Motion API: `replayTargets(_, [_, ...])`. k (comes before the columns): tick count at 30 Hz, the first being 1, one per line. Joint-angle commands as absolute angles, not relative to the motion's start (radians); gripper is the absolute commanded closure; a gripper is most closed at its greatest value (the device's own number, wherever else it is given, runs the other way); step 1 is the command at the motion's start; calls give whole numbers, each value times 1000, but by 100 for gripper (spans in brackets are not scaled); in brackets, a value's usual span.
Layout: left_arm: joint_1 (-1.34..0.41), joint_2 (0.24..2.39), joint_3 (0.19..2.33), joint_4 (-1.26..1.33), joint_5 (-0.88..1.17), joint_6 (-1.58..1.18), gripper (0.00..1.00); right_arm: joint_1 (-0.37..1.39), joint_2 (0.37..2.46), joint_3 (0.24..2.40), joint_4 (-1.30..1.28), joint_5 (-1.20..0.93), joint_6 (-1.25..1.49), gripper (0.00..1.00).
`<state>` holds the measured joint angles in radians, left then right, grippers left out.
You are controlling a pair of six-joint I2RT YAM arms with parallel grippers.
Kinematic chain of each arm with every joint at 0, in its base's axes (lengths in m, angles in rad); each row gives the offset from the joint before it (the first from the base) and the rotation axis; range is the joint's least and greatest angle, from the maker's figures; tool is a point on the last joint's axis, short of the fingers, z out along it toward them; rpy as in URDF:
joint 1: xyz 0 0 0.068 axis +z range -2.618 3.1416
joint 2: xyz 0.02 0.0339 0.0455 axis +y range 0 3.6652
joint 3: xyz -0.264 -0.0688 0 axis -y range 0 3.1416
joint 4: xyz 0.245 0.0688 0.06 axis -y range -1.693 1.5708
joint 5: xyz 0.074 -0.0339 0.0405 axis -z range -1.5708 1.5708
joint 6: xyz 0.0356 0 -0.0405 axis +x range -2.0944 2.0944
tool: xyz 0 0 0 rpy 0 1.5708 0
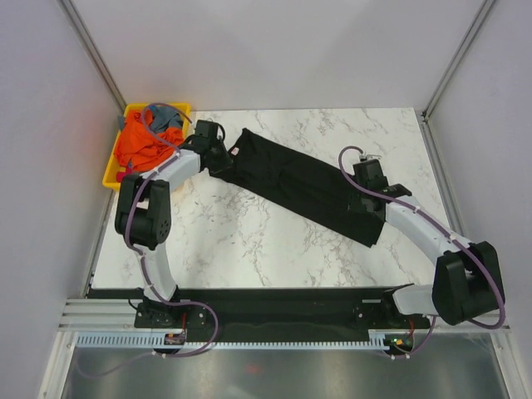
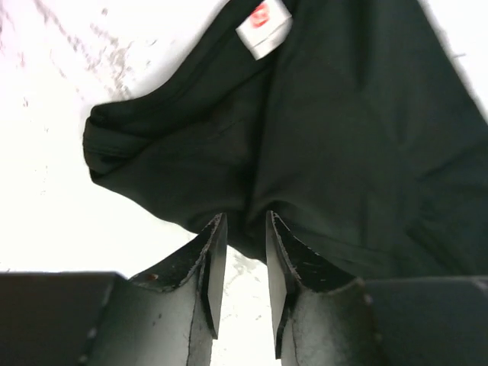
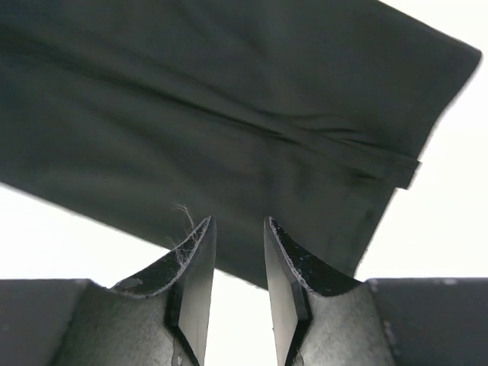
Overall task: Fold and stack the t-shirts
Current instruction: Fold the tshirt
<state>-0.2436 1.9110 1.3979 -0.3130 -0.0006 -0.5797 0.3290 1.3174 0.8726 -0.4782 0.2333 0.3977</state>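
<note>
A large black t-shirt (image 1: 299,183), folded into a long strip, lies slantwise across the marble table. Its white neck label (image 2: 263,23) marks the upper-left end. My left gripper (image 1: 223,162) hovers at that neck end, jaws open. In the left wrist view the left gripper (image 2: 245,217) has its tips over the edge of the black t-shirt (image 2: 343,137), with bare marble between them. My right gripper (image 1: 366,199) stands at the hem end, also open. In the right wrist view the right gripper (image 3: 239,221) sits just over the border of the black t-shirt (image 3: 229,99) and holds nothing.
A yellow tray (image 1: 112,174) stands at the table's far-left corner. It holds a crumpled orange t-shirt (image 1: 143,143) and a grey-blue one (image 1: 162,115). Grey walls close in the table on the left, right and back.
</note>
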Motion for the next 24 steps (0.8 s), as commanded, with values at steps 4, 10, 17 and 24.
replayTargets(4, [-238, 2049, 1505, -379, -71, -617, 69, 273, 1396, 861, -491, 239, 408, 61])
replayTargets(10, [-222, 2187, 1617, -429, -120, -609, 71, 259, 1437, 828, -456, 282, 446, 62])
replayTargets(17, [-206, 2333, 1767, -433, -83, -569, 71, 249, 1463, 805, -403, 279, 497, 64])
replayTargets(24, [-198, 2467, 2074, -448, 104, -486, 67, 249, 1444, 847, -385, 276, 512, 64])
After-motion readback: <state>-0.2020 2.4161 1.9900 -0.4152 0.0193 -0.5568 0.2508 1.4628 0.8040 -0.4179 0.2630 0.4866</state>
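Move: The t-shirt's left end lies just under and ahead of the open left hand, its middle about 4 cm ahead, 3 cm left and 7 cm below; its white label is some 9 cm ahead and 1 cm right, the yellow crate roughly 25 cm left and 7 cm ahead. The t-shirt's right end is about 8 cm right of the right hand, level with it in reach, 7 cm below. Left sinks, sweeps some 11 cm forward, pushing the t-shirt's left end; right lowers 6 cm onto the other. ##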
